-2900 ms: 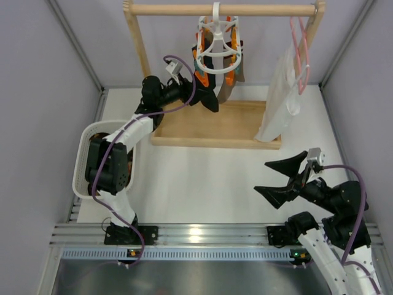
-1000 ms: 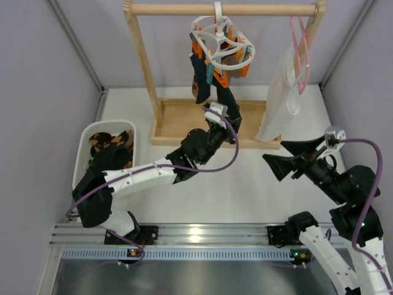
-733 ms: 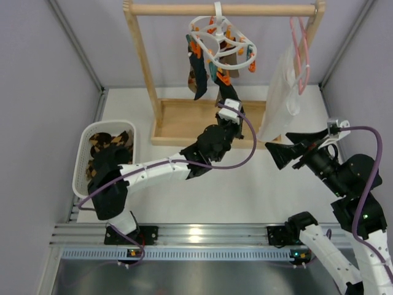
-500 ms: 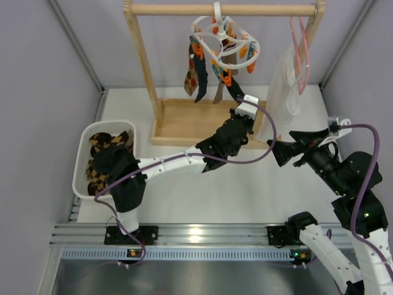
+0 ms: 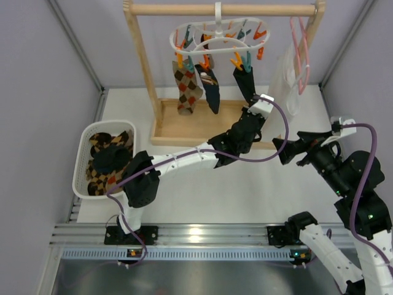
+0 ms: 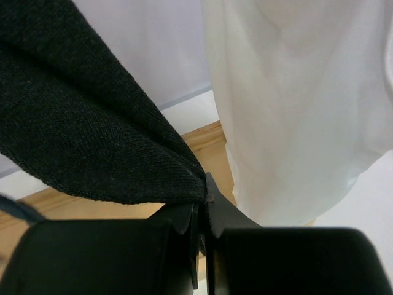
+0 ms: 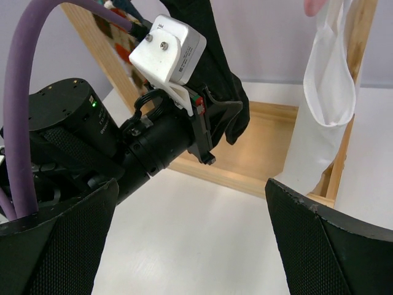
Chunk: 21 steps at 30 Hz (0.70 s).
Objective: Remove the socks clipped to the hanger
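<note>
The white ring hanger (image 5: 216, 38) hangs from the wooden rail with orange and teal clothespins. At least four socks hang from it, among them an argyle sock (image 5: 186, 91), a dark navy sock (image 5: 210, 93) and a dark sock (image 5: 245, 83) on the right. My left gripper (image 5: 252, 109) is shut on the lower end of that right dark sock (image 6: 86, 135), which stays clipped at its top; the sock also shows in the right wrist view (image 7: 224, 80). My right gripper (image 5: 293, 149) is open and empty, right of the left gripper, facing it (image 7: 196, 246).
A white basket (image 5: 81, 161) at the left holds several removed socks (image 5: 108, 161). The wooden rack has a base board (image 5: 190, 128) and a top rail (image 5: 184, 9). A pink wire hanger (image 5: 301, 43) carries a white translucent garment (image 5: 279, 101) (image 6: 295, 104) close to my left gripper.
My left gripper has closed on the dark sock and moved right. The hanger has swung and turned, spreading the socks out. My right gripper shifted slightly.
</note>
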Tool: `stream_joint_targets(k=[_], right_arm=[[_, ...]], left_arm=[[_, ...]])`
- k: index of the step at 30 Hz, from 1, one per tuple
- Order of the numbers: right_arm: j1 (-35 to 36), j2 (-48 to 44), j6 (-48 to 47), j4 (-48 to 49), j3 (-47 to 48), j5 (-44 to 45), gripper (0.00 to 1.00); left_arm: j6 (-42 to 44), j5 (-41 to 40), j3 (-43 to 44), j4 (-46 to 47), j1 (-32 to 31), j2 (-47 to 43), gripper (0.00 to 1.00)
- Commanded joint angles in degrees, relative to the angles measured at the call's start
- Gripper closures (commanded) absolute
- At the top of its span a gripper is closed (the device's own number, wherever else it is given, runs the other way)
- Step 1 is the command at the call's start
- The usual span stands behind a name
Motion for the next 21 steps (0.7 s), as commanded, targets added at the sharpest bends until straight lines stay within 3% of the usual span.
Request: stream_joint_targets(k=[1,10,18,21], right_arm=[[0.4,-0.2,-1.3,-1.0,2.4,0.4,0.01],[0.4,4.3,-1.5,0.1,7.0,-0.4,0.02],[0.3,17.8,-1.2,1.3,21.6,-8.3,0.26],[0.3,23.8,-2.4,0.5,28.0,-8.3,0.27]], left_arm=[[1.0,-2.6,1.2,-1.2,-0.8,0.7,1.00],[-1.1,-3.0,-6.7,-0.9,-0.7,-4.2,1.00],[-2.8,-3.3,-8.7,-0.7,-0.7,-5.7,1.00],[-3.1,-3.5,-8.6,-0.7,-0.7,-5.7,1.00]])
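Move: The left fingers already pinch the lower end of the black sock; the orange and teal clips holding it stand about 16 cm above that hand, 2 cm ahead and 3 cm to its left. From the right hand these clips are roughly 14 cm ahead, 11 cm left and 12 cm up. The striped dark sock hangs some 8 cm to the left of the clips, level with them in reach, its middle about 8 cm lower; the white bag is around 20 cm ahead and 3 cm right of the right hand, 2 cm lower. The left fingers keep their pinch on the black sock's end, drawing it about 3 cm left and down some 3 cm, then easing back up a little. The right hand, touching nothing, waits and then speeds upward about 9 cm, also forward and left, towards the clips, its wide-open fingers narrowing by about a quarter. ##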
